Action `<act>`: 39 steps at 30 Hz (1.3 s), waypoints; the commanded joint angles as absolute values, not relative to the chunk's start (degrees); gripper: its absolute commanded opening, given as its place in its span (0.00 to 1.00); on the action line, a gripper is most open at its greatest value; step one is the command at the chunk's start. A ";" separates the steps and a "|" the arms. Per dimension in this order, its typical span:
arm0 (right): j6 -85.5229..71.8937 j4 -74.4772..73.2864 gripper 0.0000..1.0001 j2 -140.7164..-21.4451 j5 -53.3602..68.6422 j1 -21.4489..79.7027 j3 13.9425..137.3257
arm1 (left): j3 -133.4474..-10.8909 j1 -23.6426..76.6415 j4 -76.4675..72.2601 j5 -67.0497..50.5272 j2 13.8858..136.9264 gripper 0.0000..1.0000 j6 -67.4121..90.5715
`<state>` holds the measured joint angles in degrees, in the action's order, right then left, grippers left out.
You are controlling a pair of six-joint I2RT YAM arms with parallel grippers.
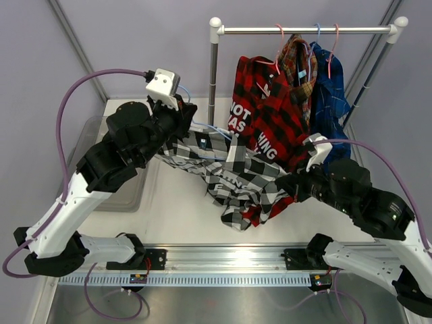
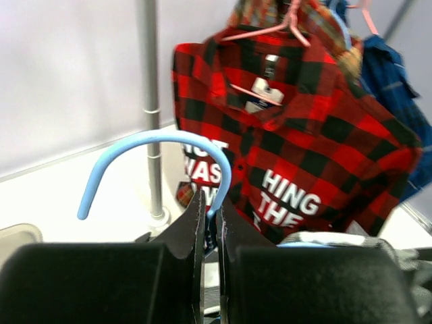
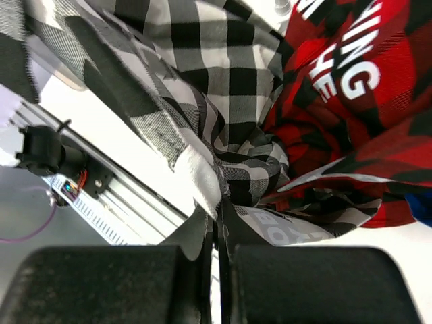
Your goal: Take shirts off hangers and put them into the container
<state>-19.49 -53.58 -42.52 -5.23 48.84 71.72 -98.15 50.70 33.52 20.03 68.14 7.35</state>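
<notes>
My left gripper (image 2: 210,209) is shut on the stem of a light blue hanger (image 2: 155,138), whose hook curves up and left. That hanger carries the black-and-white check shirt (image 1: 223,169), stretched between both arms above the table. My right gripper (image 3: 219,212) is shut on a fold of this shirt (image 3: 202,81) near its lower hem. Behind it, the red-and-black check shirt (image 1: 270,115) hangs from a pink hanger (image 2: 263,30) on the rail. The tartan shirt (image 1: 297,64) and the blue shirt (image 1: 331,94) hang further right. The smoky-grey container (image 1: 131,192) lies at the left, mostly under my left arm.
The silver rail (image 1: 304,30) spans the back right on two posts; its left post (image 2: 152,101) stands just behind the held hanger. The aluminium base rail (image 1: 223,260) runs along the table's near edge.
</notes>
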 commanded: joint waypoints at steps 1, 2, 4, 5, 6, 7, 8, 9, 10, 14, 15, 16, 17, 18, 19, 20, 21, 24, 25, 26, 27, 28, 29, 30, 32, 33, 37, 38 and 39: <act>-21.79 -58.79 0.00 -38.42 -12.12 49.22 73.65 | -101.69 50.01 31.47 34.95 68.29 0.00 4.92; -22.49 -59.93 0.00 -36.15 -14.57 49.22 74.17 | -101.43 49.92 31.12 40.55 68.29 0.00 4.92; -24.25 -62.47 0.00 -34.11 -17.65 49.13 75.76 | -101.08 49.49 29.89 44.37 68.12 0.00 4.66; -24.95 -63.45 0.00 -32.27 -18.80 49.22 76.89 | -100.90 48.87 28.49 46.30 67.42 0.00 4.57; -26.35 -64.50 0.00 -31.39 -20.03 49.13 77.34 | -100.64 48.61 27.87 46.32 66.89 0.00 4.57; -27.15 -66.86 0.00 -30.77 -21.26 49.22 77.69 | -100.29 48.34 26.90 45.62 66.01 0.00 4.66; -28.29 -68.10 0.00 -29.54 -25.10 49.22 77.96 | -99.59 48.25 25.24 43.61 64.96 0.00 4.92; -29.69 -69.07 0.00 -29.01 -26.79 49.22 77.78 | -99.06 48.08 24.96 42.03 62.51 0.00 6.84; -30.32 -70.56 0.00 -28.66 -28.89 49.22 77.35 | -99.05 47.99 24.87 37.75 61.45 0.00 7.90; -31.47 -68.39 0.00 -31.27 -24.45 49.22 69.91 | -99.58 47.99 25.75 28.58 57.57 0.00 13.79; -31.12 -66.55 0.00 -31.90 -21.91 49.13 67.96 | -99.75 47.99 25.93 27.35 56.61 0.00 15.54; -31.03 -61.75 0.00 -32.51 -17.80 49.22 66.11 | -99.93 47.99 26.28 25.16 56.25 0.00 16.43; -30.76 -59.61 0.00 -34.09 -16.36 49.13 64.27 | -100.02 47.99 26.71 24.01 56.08 0.00 17.04; -31.11 -58.11 0.00 -35.49 -15.30 49.13 62.60 | -100.02 47.99 27.07 22.95 55.90 0.00 18.01; -31.37 -55.49 0.00 -36.55 -14.25 49.22 62.49 | -100.11 47.99 27.42 20.42 55.81 0.00 18.37; -31.90 -54.68 0.00 -37.95 -14.33 49.13 63.19 | -100.54 47.99 28.64 18.74 55.90 0.00 18.37; -32.51 -53.19 0.00 -37.88 -14.33 49.13 63.80 | -100.89 47.99 29.52 17.76 55.90 0.00 18.54; -31.65 -45.72 0.00 -35.51 -13.54 49.22 66.96 | -100.64 47.99 34.09 17.31 55.99 0.00 19.60; -31.12 -44.83 0.00 -35.33 -14.58 49.13 68.63 | -99.59 47.99 34.45 18.01 55.38 0.00 19.77; -29.55 -45.26 0.00 -36.64 -15.46 49.22 73.43 | -98.19 47.99 34.54 18.28 54.07 0.00 19.95; -28.49 -46.48 0.00 -37.87 -16.60 49.22 76.61 | -95.39 47.99 34.54 18.63 53.53 0.00 19.86; -27.61 -49.45 0.00 -39.01 -19.57 49.22 79.60 | -94.32 47.99 34.89 20.37 53.09 0.00 19.95; -26.47 -50.61 0.00 -40.94 -21.25 49.13 84.94 | -93.61 47.99 36.02 21.00 52.65 0.00 20.04; -25.67 -51.49 0.00 -41.48 -22.31 49.13 87.08 | -91.95 47.99 36.30 21.27 52.47 0.00 19.69; -25.23 -53.69 0.00 -42.27 -27.31 49.22 91.90 | -90.36 47.99 35.95 21.36 51.51 0.00 19.43; -24.79 -54.66 0.00 -42.45 -30.64 49.13 92.98 | -88.96 47.99 35.69 21.01 51.24 0.00 18.99; -23.73 -57.12 0.00 -43.85 -39.01 49.22 95.45 | -87.54 48.08 34.98 17.95 49.75 0.00 18.28; -23.47 -57.48 0.00 -44.29 -40.33 49.13 95.80 | -87.28 47.99 34.81 16.97 49.40 0.00 17.93; -23.29 -57.92 0.00 -44.82 -43.13 49.13 95.89 | -87.19 47.99 34.80 16.35 48.70 0.00 17.93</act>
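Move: The black-and-white shirt, still on its blue hanger, sags between the hands: its middle is about 14 cm right, 9 cm back and 20 cm below the left hand, and roughly 10 cm left, 2 cm ahead and 5 cm below the right. From the left hand, the red shirt hangs some 16 cm ahead, 17 cm right and 8 cm lower, and the rack post stands about 18 cm ahead and 8 cm right. The checked shirt is pulled taut from both ends: the right fingers keep pinching its lower part, tug right about 8 cm and slightly up, swing back left and down, then sweep up and right to finish some 14 cm higher. The left keeps its pinch on the hanger below the hook, edging forward-left before drawing back and left, with a rise and return. ##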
